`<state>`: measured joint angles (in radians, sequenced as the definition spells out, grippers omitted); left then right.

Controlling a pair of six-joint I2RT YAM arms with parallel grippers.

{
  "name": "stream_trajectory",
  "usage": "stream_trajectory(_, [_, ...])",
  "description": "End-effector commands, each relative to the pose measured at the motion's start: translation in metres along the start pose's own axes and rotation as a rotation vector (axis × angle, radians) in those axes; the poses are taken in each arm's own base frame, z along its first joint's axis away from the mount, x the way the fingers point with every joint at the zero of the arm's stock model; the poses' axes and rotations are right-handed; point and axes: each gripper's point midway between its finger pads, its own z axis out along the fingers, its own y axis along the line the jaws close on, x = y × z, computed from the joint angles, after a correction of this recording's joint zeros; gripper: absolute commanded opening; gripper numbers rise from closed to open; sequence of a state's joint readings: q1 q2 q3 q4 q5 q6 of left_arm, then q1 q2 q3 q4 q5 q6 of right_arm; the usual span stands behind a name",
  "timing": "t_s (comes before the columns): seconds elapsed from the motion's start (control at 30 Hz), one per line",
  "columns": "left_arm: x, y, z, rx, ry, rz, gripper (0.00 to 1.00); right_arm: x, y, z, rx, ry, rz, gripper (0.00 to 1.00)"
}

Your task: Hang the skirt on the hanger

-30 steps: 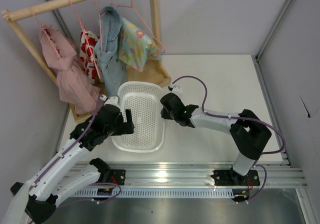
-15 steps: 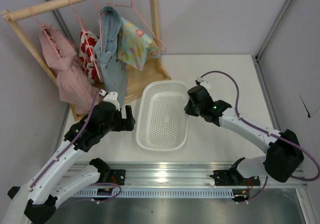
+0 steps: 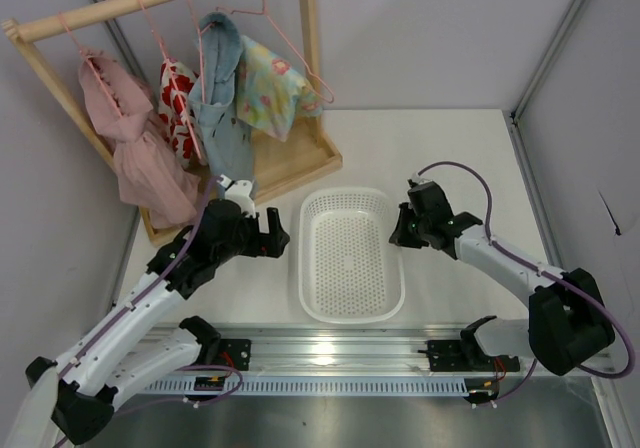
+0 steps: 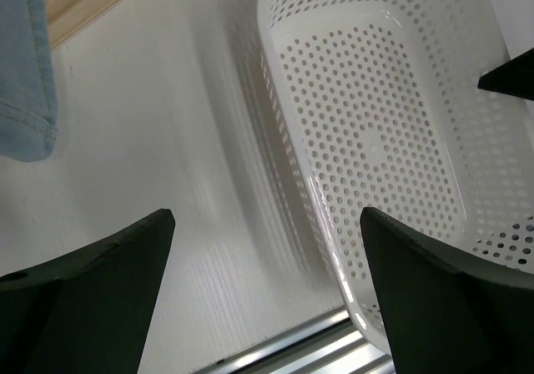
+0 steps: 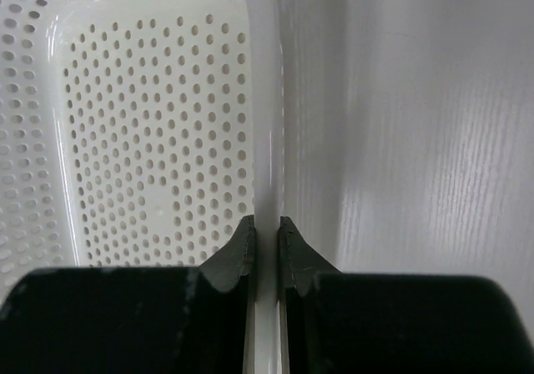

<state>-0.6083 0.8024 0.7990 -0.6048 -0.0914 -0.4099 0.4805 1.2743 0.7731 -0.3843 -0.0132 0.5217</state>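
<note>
The skirt (image 3: 266, 92), pale yellow and turquoise with pink flowers, hangs at the right end of the wooden rack, draped on the thin pink wire hanger (image 3: 296, 53). Both arms are well in front of it, the right gripper low over the table and the left one raised higher. My right gripper (image 3: 400, 230) (image 5: 267, 224) is shut on the right rim of a white perforated basket (image 3: 350, 316) (image 5: 265, 98), one finger inside the wall and one outside. The left gripper (image 3: 275, 240) (image 4: 267, 215) stands wide open just left of the basket (image 4: 279, 73), holding nothing.
The wooden rack (image 3: 130, 3) at the back left also carries a pink garment (image 3: 130, 148), a red-and-white one (image 3: 178, 103) and a blue denim one (image 3: 222, 118) (image 4: 25, 65). Its wooden base (image 3: 300, 163) lies behind the basket. A metal rail (image 3: 400, 348) runs along the near edge.
My right gripper has dragged the basket to the right and toward the near edge. The left arm has swung right after it, its gripper staying open.
</note>
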Motion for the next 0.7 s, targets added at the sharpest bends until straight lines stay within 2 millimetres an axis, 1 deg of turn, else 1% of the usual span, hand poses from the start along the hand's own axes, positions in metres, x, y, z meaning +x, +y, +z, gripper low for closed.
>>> stream_trajectory(0.0, [-0.012, -0.011, 0.01, 0.05, -0.047, -0.012, 0.99, -0.011, 0.021, -0.001, -0.107, 0.002, -0.099, 0.0])
stream_trajectory(0.03, [-0.014, -0.012, 0.01, 0.051, -0.052, -0.018, 0.99, -0.01, 0.02, -0.001, -0.104, 0.009, -0.103, 0.0])
stream_trajectory(0.07, [-0.015, -0.011, 0.012, 0.046, -0.052, -0.023, 0.99, -0.017, 0.022, -0.004, -0.107, 0.0, -0.102, 0.14])
stream_trajectory(0.13, [-0.02, -0.01, 0.012, 0.03, -0.068, -0.038, 0.99, -0.026, 0.024, -0.011, -0.102, -0.014, -0.103, 0.29])
stream_trajectory(0.17, [-0.025, -0.012, 0.011, 0.031, -0.074, -0.039, 0.99, -0.027, 0.022, -0.017, -0.087, -0.004, -0.099, 0.56])
stream_trajectory(0.2, [-0.026, -0.012, 0.012, 0.028, -0.072, -0.04, 0.99, -0.043, 0.029, -0.028, -0.099, -0.038, -0.106, 0.67])
stream_trajectory(0.23, [-0.032, -0.014, 0.01, 0.028, -0.085, -0.045, 0.99, -0.053, 0.031, -0.037, -0.101, -0.058, -0.109, 0.75])
stream_trajectory(0.27, [-0.039, -0.016, 0.009, 0.03, -0.094, -0.046, 0.99, -0.056, 0.031, -0.049, -0.096, -0.06, -0.112, 0.82])
stream_trajectory(0.3, [-0.041, -0.017, 0.01, 0.028, -0.092, -0.045, 0.99, -0.065, 0.032, -0.058, -0.095, -0.082, -0.115, 0.84])
stream_trajectory(0.33, [-0.048, -0.018, 0.008, 0.027, -0.106, -0.039, 0.99, -0.088, 0.036, -0.077, -0.093, -0.151, -0.112, 0.88])
stream_trajectory(0.37, [-0.057, -0.021, 0.006, 0.033, -0.121, -0.033, 0.99, -0.097, 0.035, -0.087, -0.084, -0.175, -0.106, 0.88])
stream_trajectory(0.4, [-0.06, -0.022, 0.008, 0.03, -0.119, -0.023, 0.99, -0.101, 0.031, -0.096, -0.071, -0.186, -0.101, 0.88])
stream_trajectory(0.43, [-0.071, -0.025, 0.005, 0.037, -0.14, -0.002, 0.99, -0.116, 0.034, -0.109, -0.078, -0.232, -0.107, 0.89])
stream_trajectory(0.47, [-0.083, -0.029, 0.002, 0.042, -0.165, 0.007, 0.99, -0.126, 0.028, -0.119, -0.055, -0.272, -0.099, 0.89])
stream_trajectory(0.5, [-0.09, -0.032, 0.001, 0.047, -0.177, 0.02, 0.99, -0.136, 0.026, -0.133, -0.049, -0.322, -0.096, 0.89])
stream_trajectory(0.53, [-0.102, -0.035, 0.0, 0.048, -0.193, 0.04, 0.99, -0.144, 0.025, -0.143, -0.048, -0.362, -0.1, 0.9])
stream_trajectory(0.57, [-0.116, -0.04, -0.006, 0.056, -0.219, 0.048, 0.99, -0.154, 0.027, -0.155, -0.053, -0.407, -0.111, 0.96])
stream_trajectory(0.6, [-0.122, -0.042, -0.006, 0.06, -0.224, 0.056, 0.99, -0.167, 0.018, -0.171, -0.014, -0.481, -0.1, 0.98])
stream_trajectory(0.63, [-0.144, -0.05, -0.014, 0.075, -0.265, 0.071, 0.99, -0.177, 0.017, -0.181, -0.006, -0.534, -0.099, 0.99])
stream_trajectory(0.67, [-0.157, -0.056, -0.021, 0.087, -0.29, 0.079, 0.99, -0.187, 0.017, -0.196, 0.002, -0.588, -0.111, 0.99])
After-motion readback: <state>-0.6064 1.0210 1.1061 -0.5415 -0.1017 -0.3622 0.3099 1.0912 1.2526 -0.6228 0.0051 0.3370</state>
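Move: Pinched at its right rim, the basket has its middle about 11 cm left of the right hand, 4 cm back and 4 cm lower. From that hand the rack tray's near right corner is 20 cm ahead, 13 cm left and 7 cm lower; the hung skirt is some 24 cm ahead, 26 cm left and 20 cm higher. The basket's middle is level ahead with the left hand, 16 cm right and 14 cm lower. Opening wide, the right fingers let go of the basket's rim after a brief hold; the hand then climbs fast, over 20 cm, easing forward and finally right, its fingers tipping up some 25 degrees. The left hand, empty and open, creeps forward and right, then rises, about 9 cm up and 5 cm forward in all. ##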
